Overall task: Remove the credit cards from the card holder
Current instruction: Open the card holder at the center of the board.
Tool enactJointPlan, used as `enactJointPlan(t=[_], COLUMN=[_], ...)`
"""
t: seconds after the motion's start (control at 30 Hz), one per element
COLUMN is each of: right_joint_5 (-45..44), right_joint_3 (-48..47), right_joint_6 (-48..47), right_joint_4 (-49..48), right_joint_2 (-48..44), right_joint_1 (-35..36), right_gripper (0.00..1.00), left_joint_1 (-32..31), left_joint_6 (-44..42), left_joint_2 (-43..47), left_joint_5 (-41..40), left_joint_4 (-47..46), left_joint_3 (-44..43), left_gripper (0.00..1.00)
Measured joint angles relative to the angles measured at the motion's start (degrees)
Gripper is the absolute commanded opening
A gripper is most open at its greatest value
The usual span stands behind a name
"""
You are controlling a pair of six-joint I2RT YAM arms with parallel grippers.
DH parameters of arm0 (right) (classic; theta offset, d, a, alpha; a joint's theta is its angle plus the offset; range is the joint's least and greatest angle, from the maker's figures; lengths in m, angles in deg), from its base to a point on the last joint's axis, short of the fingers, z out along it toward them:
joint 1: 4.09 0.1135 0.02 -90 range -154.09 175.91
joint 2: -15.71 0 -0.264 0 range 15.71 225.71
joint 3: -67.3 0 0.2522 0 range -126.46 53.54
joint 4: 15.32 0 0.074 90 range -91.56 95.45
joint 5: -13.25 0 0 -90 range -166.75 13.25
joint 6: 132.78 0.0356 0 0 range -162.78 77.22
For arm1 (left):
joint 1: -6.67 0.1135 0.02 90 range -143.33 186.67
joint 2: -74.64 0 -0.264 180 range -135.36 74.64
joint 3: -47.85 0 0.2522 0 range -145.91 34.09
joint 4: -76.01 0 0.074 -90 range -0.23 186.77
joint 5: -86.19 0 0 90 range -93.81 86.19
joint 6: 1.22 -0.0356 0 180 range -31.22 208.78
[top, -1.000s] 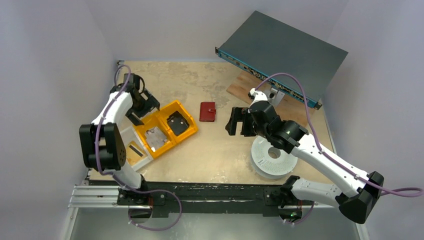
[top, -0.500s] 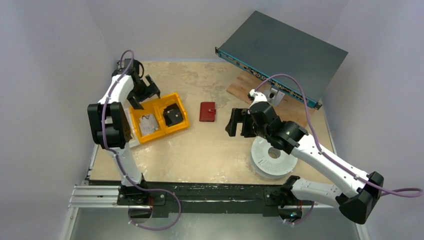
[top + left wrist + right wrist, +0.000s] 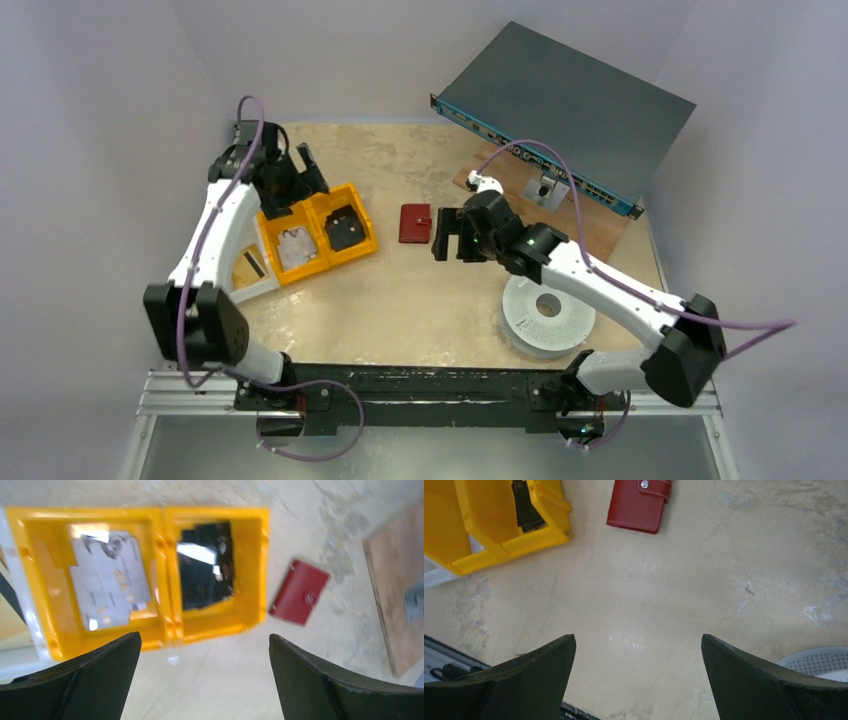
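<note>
The card holder [image 3: 415, 223] is a dark red wallet lying flat on the table, its snap tab fastened; it also shows in the left wrist view [image 3: 299, 592] and the right wrist view [image 3: 638, 507]. A golden-yellow credit card with a black stripe [image 3: 250, 266] lies in the white bin; other cards are hidden. My right gripper [image 3: 448, 240] hovers just right of the card holder, open and empty [image 3: 638, 639]. My left gripper [image 3: 295, 178] hangs above the back of the yellow bins, open and empty [image 3: 205, 640].
Two joined yellow bins [image 3: 322, 262] hold silvery cards [image 3: 110, 580] and black cards [image 3: 205, 565]. A white bin [image 3: 262, 290] adjoins them on the left. A white spool [image 3: 545, 315] lies near right. A wooden board [image 3: 500, 175] and a network switch [image 3: 565, 105] fill the back right.
The right gripper has moved left, close to the card holder. The left arm has swung toward the back, and the yellow bins have shifted back and left. Both grippers stay open.
</note>
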Motion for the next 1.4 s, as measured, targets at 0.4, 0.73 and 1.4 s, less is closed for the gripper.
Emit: enactJointPlan(t=[0.4,0.73,1.4], right_joint_5=[-6.3,-10.6,-18.0], right_joint_3=[-18.5,-39.8,-44.1], right_joint_6=[-2.7,-4.8,-4.8], right_joint_4=[-5.7,-3.1,0.7], right_joint_2=[30.2,50.6,57.1], right_joint_1=[-1.4,-1.6,-0.9], right_gripper=[0.57,0.38,0.05], left_joint_1=[-21.9,-26.3,-26.3], left_joint_6=[5.3,7.2,7.8], left_joint_2=[33.7,49.6,54.3], left_joint_5=[-1.6,-1.3,0.2], left_joint_4=[-1.5,3.5,6.9], left_joint_3=[29.2,38.4,39.8], left_gripper=[1.0,1.0,1.0])
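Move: The card holder lies about 17 cm ahead of the right hand, 9 cm to its left and some 15 cm below; its snap strap sits on its right side. The orange bin of black cards stands roughly 17 cm left of the card holder and about level with it in depth. The white reel is some 7 cm back and 21 cm to the right of the right hand. From the left hand the card holder is about 7 cm ahead and 22 cm right. To the card holder's snap strap comes the right hand, forward about 18 cm, down 13 and left 8, its left side dipping some 20 degrees; the wide-open fingers narrow on the way and draw nearly shut once there, tips at the snap button. Meanwhile the empty left hand backs off nearly 25 cm from the bins, also drifting right and turning clockwise. ##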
